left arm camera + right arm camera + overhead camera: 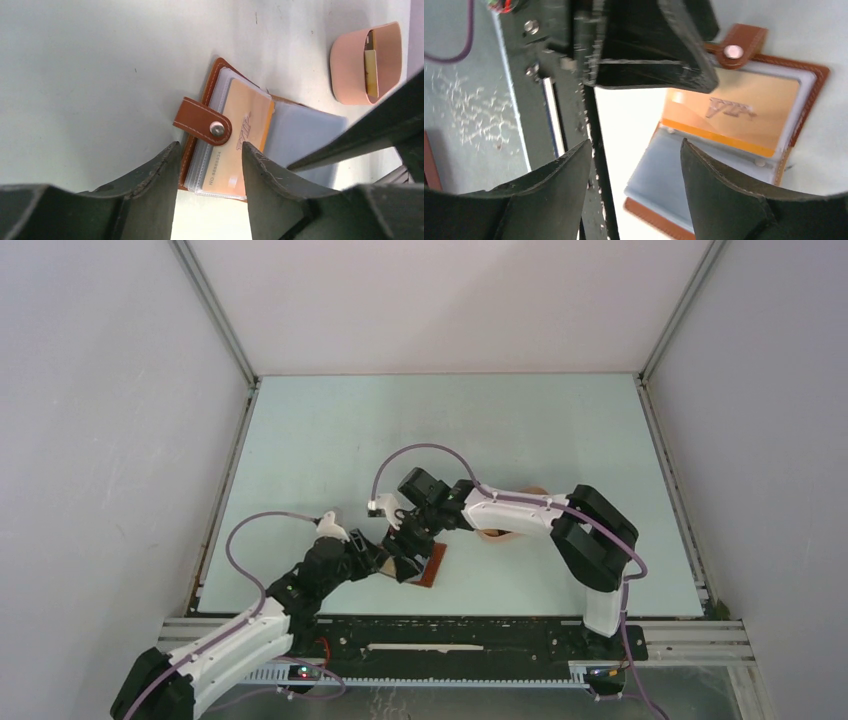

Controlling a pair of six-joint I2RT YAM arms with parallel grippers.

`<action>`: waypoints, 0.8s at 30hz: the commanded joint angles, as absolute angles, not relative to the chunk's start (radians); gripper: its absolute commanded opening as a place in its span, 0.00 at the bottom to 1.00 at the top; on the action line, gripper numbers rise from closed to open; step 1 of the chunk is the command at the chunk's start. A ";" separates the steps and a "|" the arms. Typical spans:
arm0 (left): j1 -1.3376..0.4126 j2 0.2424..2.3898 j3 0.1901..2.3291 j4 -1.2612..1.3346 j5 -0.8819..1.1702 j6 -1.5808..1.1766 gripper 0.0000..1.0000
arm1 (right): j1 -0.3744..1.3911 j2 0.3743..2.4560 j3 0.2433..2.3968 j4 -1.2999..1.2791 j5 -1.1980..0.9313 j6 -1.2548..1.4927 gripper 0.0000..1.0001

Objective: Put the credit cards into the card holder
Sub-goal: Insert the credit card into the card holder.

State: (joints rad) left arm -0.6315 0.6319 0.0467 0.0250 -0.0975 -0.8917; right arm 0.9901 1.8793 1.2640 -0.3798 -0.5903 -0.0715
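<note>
The card holder (433,566) lies open on the table near the front edge, its brown leather and snap tab (202,121) facing up. A tan-yellow credit card (247,131) sits in its top clear pocket (734,110). Another tan card (370,70) stands in the pink tray (350,65). My left gripper (210,155) hovers open over the holder's near edge, holding nothing. My right gripper (634,150) is open and empty above the grey-blue pocket page (664,172).
The pink oval tray (497,534) sits right of the holder, mostly hidden under my right arm. The black base rail (450,635) runs along the table's front edge, just in front of the holder. Both grippers crowd together over the holder (400,540).
</note>
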 commanded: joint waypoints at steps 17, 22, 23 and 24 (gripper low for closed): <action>-0.627 0.353 0.217 -0.263 -0.073 -0.772 0.72 | 0.874 1.515 1.374 -0.970 -0.867 -0.806 0.73; -0.627 0.417 0.284 -0.204 -0.009 -0.721 0.73 | 0.738 1.358 1.349 -0.958 -0.929 -0.807 0.73; -0.627 0.434 0.298 -0.186 0.030 -0.711 0.73 | 0.700 1.321 1.338 -0.934 -0.944 -0.786 0.73; -0.627 0.450 0.311 -0.164 0.063 -0.704 0.73 | 0.642 1.285 1.321 -0.904 -0.966 -0.751 0.75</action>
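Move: Ahead of the right hand by about 4 cm, and some 5 cm below it, lies the middle of the open card holder. The tan card in its left pocket is about 4 cm ahead and 1 cm left of that hand; the pink box is roughly 12 cm ahead and 21 cm right. From the left hand, the holder's middle is about 6 cm right and 1 cm ahead, its strap 3 cm ahead and 1 cm right, both some 2 cm lower. Pulling away from the card holder, the open, empty right hand first draws back a few centimetres while rising, then sweeps about 10 cm right and up to 16 cm higher, coming forward again late and turning counter-clockwise with its fingertips tilting up. The left hand eases back slightly, then lifts about 7 cm off the holder's strap side, opening its fingers wider. ##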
